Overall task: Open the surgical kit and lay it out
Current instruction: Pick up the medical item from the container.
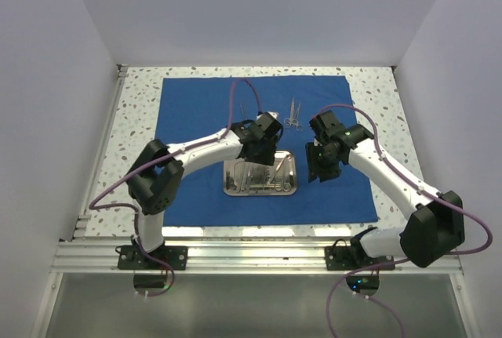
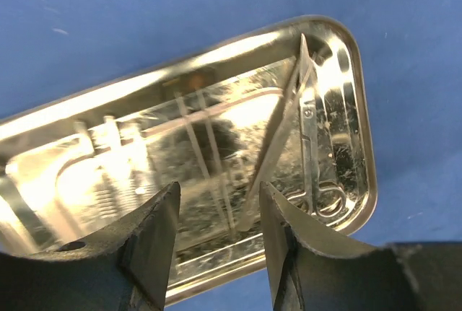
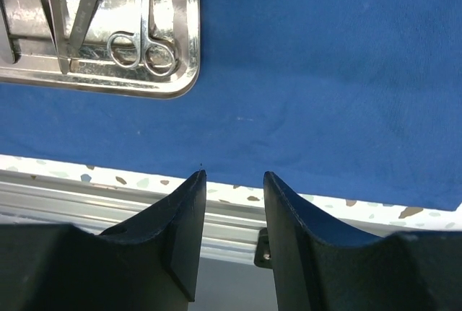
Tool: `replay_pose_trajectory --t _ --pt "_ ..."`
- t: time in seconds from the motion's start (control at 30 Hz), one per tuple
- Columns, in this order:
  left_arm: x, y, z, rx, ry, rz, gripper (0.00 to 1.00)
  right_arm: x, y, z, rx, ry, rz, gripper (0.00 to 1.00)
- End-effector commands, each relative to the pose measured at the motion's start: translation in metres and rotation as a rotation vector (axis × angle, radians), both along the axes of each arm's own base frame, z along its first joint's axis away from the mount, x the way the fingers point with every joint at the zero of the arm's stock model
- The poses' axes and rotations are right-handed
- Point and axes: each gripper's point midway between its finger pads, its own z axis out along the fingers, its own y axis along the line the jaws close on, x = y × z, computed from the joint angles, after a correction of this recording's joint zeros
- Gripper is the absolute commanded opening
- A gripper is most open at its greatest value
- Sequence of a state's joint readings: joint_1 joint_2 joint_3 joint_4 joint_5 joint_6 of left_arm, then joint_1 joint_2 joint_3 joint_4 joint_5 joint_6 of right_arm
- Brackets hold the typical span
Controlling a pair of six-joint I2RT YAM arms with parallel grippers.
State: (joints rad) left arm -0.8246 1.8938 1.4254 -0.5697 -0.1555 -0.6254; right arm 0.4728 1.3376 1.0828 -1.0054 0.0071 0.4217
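Observation:
The royal-blue cloth wrap [image 1: 196,118] lies spread flat on the table. The steel tray [image 1: 292,189] sits on its near middle and holds several slender silver instruments. In the left wrist view, tweezers [image 2: 283,127] and ring-handled forceps [image 2: 312,145] lie in the tray [image 2: 365,181]. My left gripper [image 1: 260,154] hovers over the tray's far edge, open [image 2: 220,199], with nothing between its fingers. My right gripper [image 1: 320,167] hangs open [image 3: 234,177] over bare cloth [image 3: 325,73] to the right of the tray [image 3: 189,73]. More instruments [image 1: 293,114] lie on the cloth beyond the tray.
The speckled tabletop [image 1: 137,118] shows around the cloth, with the aluminium rail [image 1: 259,256] along the near edge. White walls stand on the left, right and back. The cloth's near edge and the table rim [image 3: 108,180] show in the right wrist view.

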Motion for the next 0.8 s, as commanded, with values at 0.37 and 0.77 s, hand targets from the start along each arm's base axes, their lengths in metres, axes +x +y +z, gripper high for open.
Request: replay_pose_trajectory --t 0.37,0.77 --pt "-0.010 -0.015 -0.063 0.134 0.105 0.102 0.42 -0.012 -0.007 0.008 0.001 -0.024 0.062 0.41" --pt "0.024 -0.020 -0.005 0.127 0.001 0.092 0.00 -0.010 -0.015 0.013 -0.029 -0.052 0.047 0.41"
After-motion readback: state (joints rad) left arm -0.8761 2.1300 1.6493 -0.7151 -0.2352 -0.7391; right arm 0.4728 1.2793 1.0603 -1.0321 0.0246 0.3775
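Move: The tweezers lie in the tray about 5 cm below the left hand, some 2 cm to its right and 1 cm back. Level with their middle, a flat blade lies 3 cm to their right; the scissors are 5 cm to their right and 1 cm nearer, and three slim handles about 6 cm to their left. From the right hand, the tweezers are roughly 14 cm left, 7 cm ahead and 9 cm down. The left hand sinks about 5 cm and shifts right, closes on the tweezers, pinching them, then starts up. ##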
